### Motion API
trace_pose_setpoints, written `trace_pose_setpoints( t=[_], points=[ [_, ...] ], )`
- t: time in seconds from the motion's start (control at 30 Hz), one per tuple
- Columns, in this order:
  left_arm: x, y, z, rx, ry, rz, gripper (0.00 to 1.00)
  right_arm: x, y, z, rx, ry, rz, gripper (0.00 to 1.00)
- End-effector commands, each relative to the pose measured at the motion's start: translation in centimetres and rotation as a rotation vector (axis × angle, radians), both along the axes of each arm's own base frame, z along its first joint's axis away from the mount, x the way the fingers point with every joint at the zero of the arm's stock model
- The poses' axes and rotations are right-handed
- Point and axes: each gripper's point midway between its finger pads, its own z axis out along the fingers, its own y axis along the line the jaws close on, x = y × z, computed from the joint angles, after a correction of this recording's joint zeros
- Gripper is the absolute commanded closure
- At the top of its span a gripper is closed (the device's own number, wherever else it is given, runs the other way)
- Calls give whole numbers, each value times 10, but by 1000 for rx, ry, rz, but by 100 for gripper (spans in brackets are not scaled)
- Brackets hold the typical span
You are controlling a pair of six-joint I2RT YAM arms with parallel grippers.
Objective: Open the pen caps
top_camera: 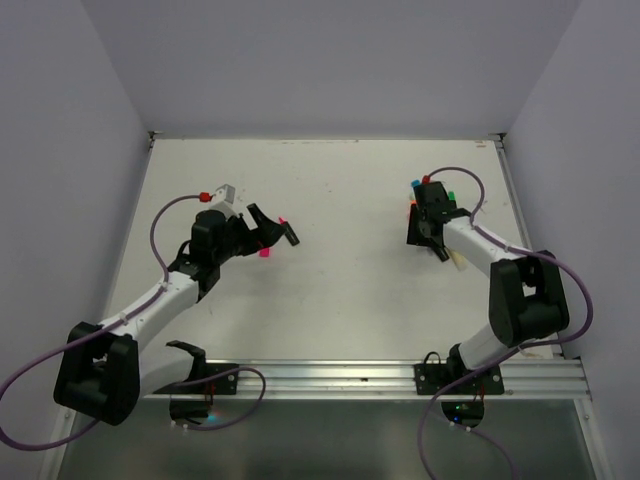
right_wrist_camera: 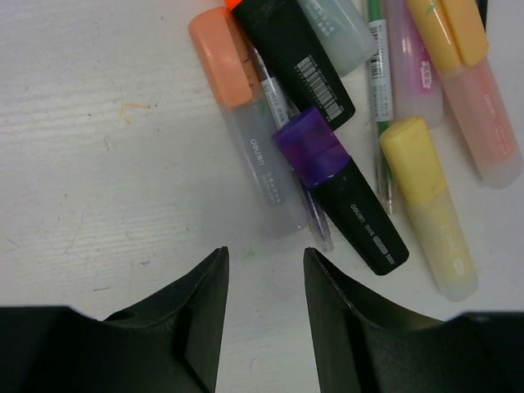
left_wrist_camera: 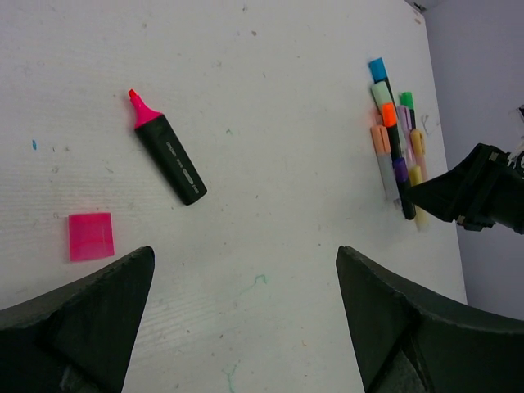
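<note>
A loose pink pen cap (left_wrist_camera: pixel 90 236) lies on the table left of my left gripper (left_wrist_camera: pixel 246 254), which is open and empty. The uncapped black highlighter (left_wrist_camera: pixel 168 155) with its pink tip bare lies ahead of it. In the top view that cap (top_camera: pixel 265 254) sits just below the left gripper (top_camera: pixel 262 235). My right gripper (right_wrist_camera: pixel 266 252) hovers at the near end of the pile, jaws apart over bare table. Just ahead lie a purple cap (right_wrist_camera: pixel 313 147) on a black body, an orange cap (right_wrist_camera: pixel 219 57) and a yellow cap (right_wrist_camera: pixel 413 160).
The highlighter pile (left_wrist_camera: pixel 397 139) lies by the right wall, with thin pens among it. Another yellow-capped pastel highlighter (right_wrist_camera: pixel 471 74) is at its far right. Grey walls enclose the table (top_camera: pixel 340 290) on three sides.
</note>
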Motion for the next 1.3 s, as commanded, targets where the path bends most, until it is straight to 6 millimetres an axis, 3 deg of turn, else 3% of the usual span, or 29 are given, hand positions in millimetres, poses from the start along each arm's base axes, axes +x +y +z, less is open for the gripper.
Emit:
trace_pose_setpoints(
  t=[0.0,0.87,1.1,1.27],
  points=[
    [6,-8,17,-41,-54,-17,6,15,14,10,47,-61,53,55],
    [6,-9,8,-18,-33,-29,6,37,4,-32,-19,24,36,55],
    [5,-9,7,-8,-32,-35,6,50,9,-31,-15,33,57,54],
    [4,-8,6,-2,-32,-32,6,59,14,-12,5,-32,83,52]
  ],
)
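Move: The peach-capped pen lies straight ahead of the right hand, its middle about 7 cm out and some 4 cm below. The purple-capped pen is about 4 cm ahead and 4 cm to the right, and the orange-capped black pen roughly 10 cm ahead and 3 cm to the right, both as low. From the idle left hand the peach-capped pen is around 10 cm ahead, 34 cm to the right and 13 cm down. With the tip of its right-hand finger the right hand meets the near end of the peach-capped pen and pushes it along the table. It first sinks about 2.5 cm, then slides forward about 4.5 cm at that low height, fingers half open throughout and hardly turning. ##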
